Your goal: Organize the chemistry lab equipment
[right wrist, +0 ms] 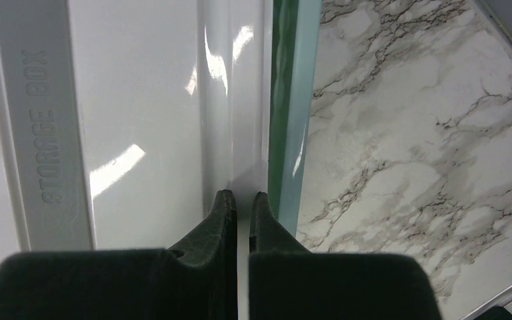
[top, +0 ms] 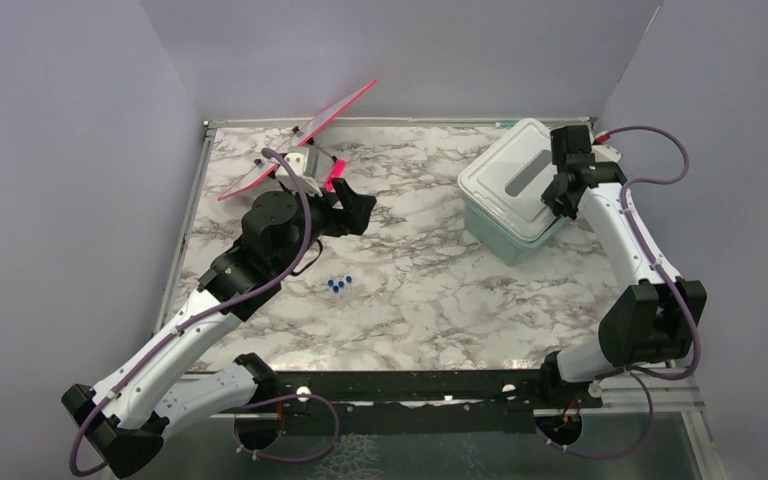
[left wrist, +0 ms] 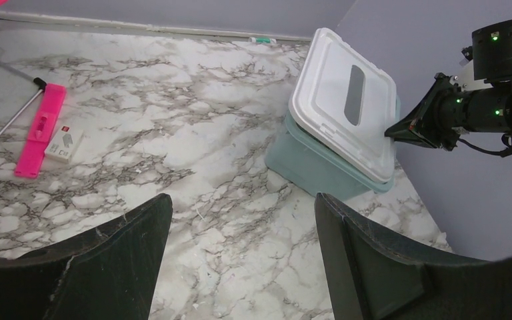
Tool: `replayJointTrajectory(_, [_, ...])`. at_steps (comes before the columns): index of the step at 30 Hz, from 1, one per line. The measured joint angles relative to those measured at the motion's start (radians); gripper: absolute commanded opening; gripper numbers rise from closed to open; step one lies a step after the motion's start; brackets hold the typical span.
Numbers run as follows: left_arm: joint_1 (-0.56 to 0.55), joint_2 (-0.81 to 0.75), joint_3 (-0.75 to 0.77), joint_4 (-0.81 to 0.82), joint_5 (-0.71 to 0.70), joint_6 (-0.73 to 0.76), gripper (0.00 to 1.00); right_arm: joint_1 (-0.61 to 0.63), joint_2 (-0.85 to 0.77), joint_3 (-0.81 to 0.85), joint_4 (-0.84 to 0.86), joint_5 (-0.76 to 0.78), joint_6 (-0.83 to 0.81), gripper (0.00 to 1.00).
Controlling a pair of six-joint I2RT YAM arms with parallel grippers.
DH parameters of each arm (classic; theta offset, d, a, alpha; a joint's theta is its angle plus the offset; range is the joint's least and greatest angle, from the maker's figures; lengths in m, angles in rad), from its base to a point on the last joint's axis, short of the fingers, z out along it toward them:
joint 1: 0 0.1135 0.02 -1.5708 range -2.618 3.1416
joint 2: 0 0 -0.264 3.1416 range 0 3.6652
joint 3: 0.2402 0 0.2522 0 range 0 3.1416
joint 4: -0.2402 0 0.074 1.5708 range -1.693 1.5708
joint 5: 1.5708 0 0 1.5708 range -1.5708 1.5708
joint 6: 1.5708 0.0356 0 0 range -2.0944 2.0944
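Several clear blue-capped tubes (top: 338, 285) lie together on the marble table, just in front of my left arm. A green-tipped stick (top: 505, 124) (left wrist: 261, 41) rests against the back wall. My left gripper (top: 358, 212) (left wrist: 243, 200) hovers open over bare marble with nothing between its fingers. The teal tub (top: 495, 235) (left wrist: 307, 163) stands at the right, with the white lid (top: 505, 165) (left wrist: 327, 87) lying askew on it. My right gripper (top: 557, 200) (right wrist: 242, 195) is shut on the lid's right rim (right wrist: 250, 100), beside the tub's teal wall (right wrist: 293, 133).
A pink frame with thin metal rods (top: 300, 140) (left wrist: 40, 130) lies at the back left, a small white box (left wrist: 63, 145) beside it. Grey walls close off the left, back and right. The table's metal edge (top: 185, 230) runs along the left.
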Motion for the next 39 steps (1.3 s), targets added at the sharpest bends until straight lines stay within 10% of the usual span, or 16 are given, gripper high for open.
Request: replayJointTrajectory(39, [0.000, -0.004, -0.011, 0.002, -0.012, 0.039, 0.81, 0.000, -0.034, -0.047, -0.044, 0.021, -0.021, 0.40])
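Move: Ahead about 4 cm and some 7 cm to the left of the right hand is the middle of the storage box, some 7 cm below it. The lid, gripped by its right-hand edge, is centred about 5 cm ahead and 7 cm left, roughly level with the fingers, its near-right side leaving a strip of the box rim bare. A green tube lies some 26 cm ahead and 8 cm left, on the table. From the idle left hand, the box is around 12 cm ahead and 32 cm right, well below. Letting go of the lid's right-hand edge over the box, the right hand first noses forward and down by barely half a centimetre, then spreads its shut fingers to under half open. It then draws back about 2.5 cm and sinks slightly, tipping some 5 degrees further down, with the fingers ending astride the lid edge, one over the lid and one outside it. ##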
